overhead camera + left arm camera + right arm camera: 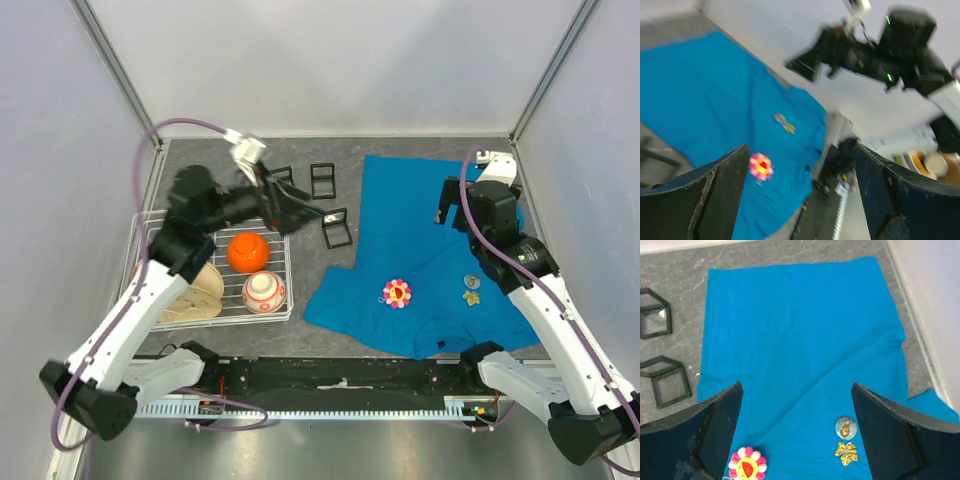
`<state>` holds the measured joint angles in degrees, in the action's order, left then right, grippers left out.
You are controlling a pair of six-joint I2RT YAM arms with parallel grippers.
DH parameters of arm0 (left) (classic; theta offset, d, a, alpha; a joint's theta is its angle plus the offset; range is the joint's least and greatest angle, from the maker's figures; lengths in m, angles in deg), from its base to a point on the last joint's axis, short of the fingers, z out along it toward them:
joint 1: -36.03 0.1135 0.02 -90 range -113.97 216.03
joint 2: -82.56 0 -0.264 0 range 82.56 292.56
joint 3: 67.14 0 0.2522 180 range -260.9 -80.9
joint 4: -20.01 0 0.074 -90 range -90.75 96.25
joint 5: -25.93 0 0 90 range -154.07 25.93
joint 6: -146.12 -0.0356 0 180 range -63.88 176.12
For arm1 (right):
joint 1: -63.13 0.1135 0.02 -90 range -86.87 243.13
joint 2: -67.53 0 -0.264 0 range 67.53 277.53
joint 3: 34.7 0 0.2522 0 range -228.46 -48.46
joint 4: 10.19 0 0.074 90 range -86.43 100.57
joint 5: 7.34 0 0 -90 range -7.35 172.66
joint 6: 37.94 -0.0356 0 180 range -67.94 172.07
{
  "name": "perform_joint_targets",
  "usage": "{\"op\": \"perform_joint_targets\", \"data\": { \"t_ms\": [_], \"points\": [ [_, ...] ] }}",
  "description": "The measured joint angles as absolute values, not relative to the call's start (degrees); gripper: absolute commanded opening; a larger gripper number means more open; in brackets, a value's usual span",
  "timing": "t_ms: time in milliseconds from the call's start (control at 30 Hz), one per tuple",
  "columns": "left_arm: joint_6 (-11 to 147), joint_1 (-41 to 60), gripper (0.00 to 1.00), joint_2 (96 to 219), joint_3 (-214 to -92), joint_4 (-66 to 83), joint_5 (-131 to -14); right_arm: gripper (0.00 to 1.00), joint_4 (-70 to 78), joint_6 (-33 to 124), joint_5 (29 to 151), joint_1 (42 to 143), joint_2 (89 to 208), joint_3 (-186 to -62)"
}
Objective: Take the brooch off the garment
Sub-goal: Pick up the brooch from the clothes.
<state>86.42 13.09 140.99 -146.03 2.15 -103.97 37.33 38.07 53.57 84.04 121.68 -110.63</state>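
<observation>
The garment (420, 235), a teal-blue T-shirt, lies flat on the right half of the grey mat. Three brooch-like pieces sit on its lower part: a pink-and-yellow flower (397, 293), a round badge (472, 282) and a gold leaf (470, 297). My right gripper (452, 208) hovers open above the garment (800, 330); in its wrist view the flower (747, 465), badge (845, 426) and leaf (846, 452) lie below its open fingers. My left gripper (305, 212) is open in the air left of the garment, and its blurred wrist view shows the flower (760, 166).
A white wire basket (210, 318) at the left holds an upturned orange bowl (247, 252), an upturned red-and-white bowl and beige pieces (195, 295). Three black square frames (323, 180) lie between basket and garment. Walls close in the mat's sides and back.
</observation>
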Motion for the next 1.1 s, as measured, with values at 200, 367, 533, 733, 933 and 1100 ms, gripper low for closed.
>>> {"op": "perform_joint_targets", "data": {
  "t_ms": [200,367,533,733,933,1100],
  "points": [
    [85.9,-4.7,0.66,148.6,-140.2,2.4,-99.2,0.98,37.4,31.4,64.0,85.1,123.1,-104.5],
    [85.3,-12.3,0.52,151.8,-131.8,2.5,-90.7,0.98,38.1,21.4,66.1,95.0,128.6,-94.4],
    [86.0,-16.3,0.43,153.9,-122.0,6.9,-83.0,0.69,39.2,12.4,60.7,112.3,132.7,-88.9],
    [88.6,-17.0,0.44,159.4,-115.2,13.2,-79.3,0.57,36.6,8.4,55.8,118.2,132.1,-83.6],
    [90.2,-17.2,0.44,163.3,-114.0,17.3,-76.1,0.40,35.4,7.9,52.5,123.5,132.2,-81.5],
    [91.6,-17.3,0.44,163.5,-112.1,20.0,-74.1,0.33,34.6,7.9,49.7,127.7,135.7,-82.4]
  ]
}}
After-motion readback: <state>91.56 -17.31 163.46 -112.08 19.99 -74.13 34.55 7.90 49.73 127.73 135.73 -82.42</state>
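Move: The flower brooch lies about 9 cm back, 11 cm left and 27 cm below my right hand. Beside it, some 12 cm to its right, are the round badge, about 7 cm back from that hand and 2 cm to its right, and the gold butterfly just nearer my base, 10 cm back and 2 cm right. From my left hand the flower is roughly 3 cm back, 19 cm right and 39 cm down, while the striped bowl sits 3 cm back, 3 cm left and 35 cm below. I swoop my right hand down about 24 cm, swinging left and back to just short of the flower on its loop side, tipping the fingers some 30 degrees down, turning counter-clockwise and narrowing them. My left hand drops about 34 cm, veering right and back towards the flower, low over the cloth's left part, tilting down and half closing. Both slow near the bottom, and neither grips anything yet. ##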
